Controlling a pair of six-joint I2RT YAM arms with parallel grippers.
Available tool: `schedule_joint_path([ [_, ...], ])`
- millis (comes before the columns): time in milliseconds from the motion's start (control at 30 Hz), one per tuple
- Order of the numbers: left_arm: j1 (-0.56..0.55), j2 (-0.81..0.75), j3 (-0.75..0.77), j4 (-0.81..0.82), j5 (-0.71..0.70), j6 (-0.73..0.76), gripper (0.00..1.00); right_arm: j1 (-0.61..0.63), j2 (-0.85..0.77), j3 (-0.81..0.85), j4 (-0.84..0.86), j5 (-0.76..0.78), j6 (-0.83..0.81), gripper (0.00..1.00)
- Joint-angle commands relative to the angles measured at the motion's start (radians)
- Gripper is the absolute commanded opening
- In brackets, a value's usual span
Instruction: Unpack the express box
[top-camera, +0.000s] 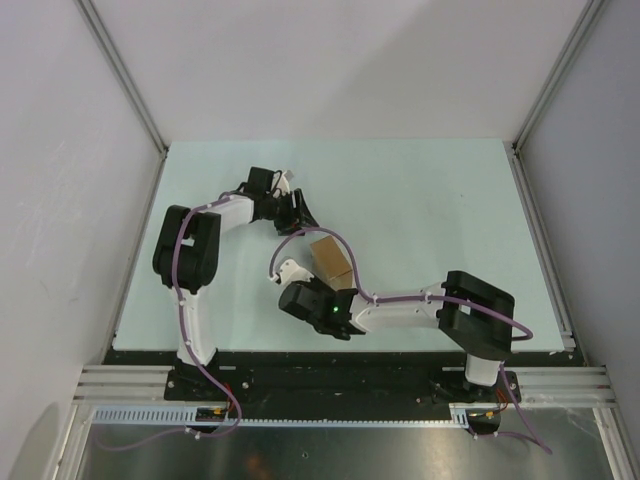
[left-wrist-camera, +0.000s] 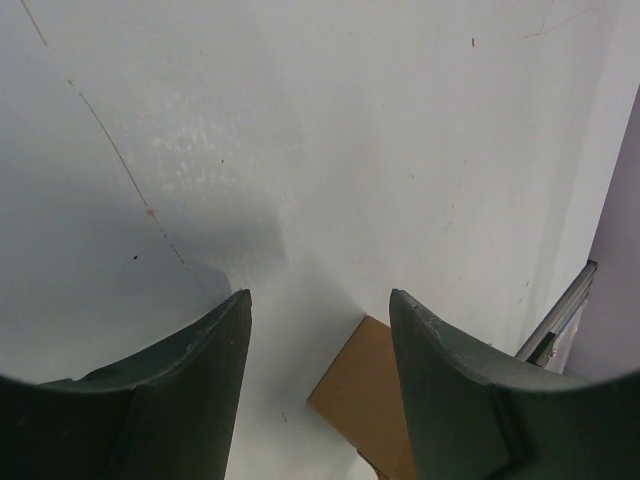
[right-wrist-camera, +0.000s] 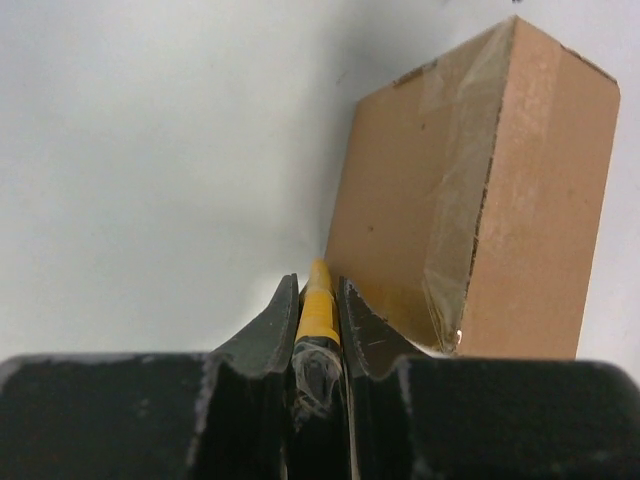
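The express box is a small brown carton standing on the pale table, its seam covered with clear tape. My right gripper is shut on a slim yellow cutter knife, whose tip points at the lower left edge of the box. Whether the tip touches the cardboard I cannot tell. My left gripper hovers just beyond the far side of the box, jaws open and empty. In the left wrist view one corner of the box shows between and below its fingers.
The pale table has white walls on three sides and an aluminium rail along its right edge. Purple cables run along both arms, one looping close over the box.
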Motion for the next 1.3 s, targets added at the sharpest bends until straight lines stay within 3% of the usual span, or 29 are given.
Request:
schedule_joint_path([
  [0,0.005,0.006,0.048,0.015,0.022,-0.001,0.63,0.003,-0.057,-0.001,-0.073,0.084,0.095,0.00],
  [433,-0.002,0.036,0.082,0.015,0.054,-0.007,0.63,-0.066,-0.144,-0.088,-0.133,0.115,0.273,0.00],
  [900,-0.067,0.073,0.125,0.015,0.100,0.012,0.63,-0.267,-0.259,-0.196,-0.056,-0.052,0.377,0.00],
  [1067,-0.084,0.050,0.094,0.014,0.157,0.067,0.63,-0.387,-0.322,-0.240,-0.017,-0.167,0.451,0.00],
  [1267,-0.072,-0.016,0.010,0.014,0.128,0.099,0.62,-0.470,-0.359,-0.245,0.025,-0.227,0.471,0.00],
])
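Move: The box stands on its side with its middle about 6 cm ahead of the right hand, some 5 cm to its right and about 2 cm lower; the yellow cutter gripped in that hand has its tip at the box's near left corner. The left gripper, part-open, waits about 14 cm ahead of the right hand, level with it sideways. From the left hand the box's middle lies about 8 cm back and 6 cm to the right, at about its height. Rightward at first, then right and forward around the box's near side, the right hand travels some 14 cm right and 7 cm forward at nearly one height, turning clockwise about 30 degrees and rolling left side up. It keeps the cutter gripped, tip at the same corner, pushing it round. The left hand, opening unchanged, follows about 5 cm right at the box's far left side. ##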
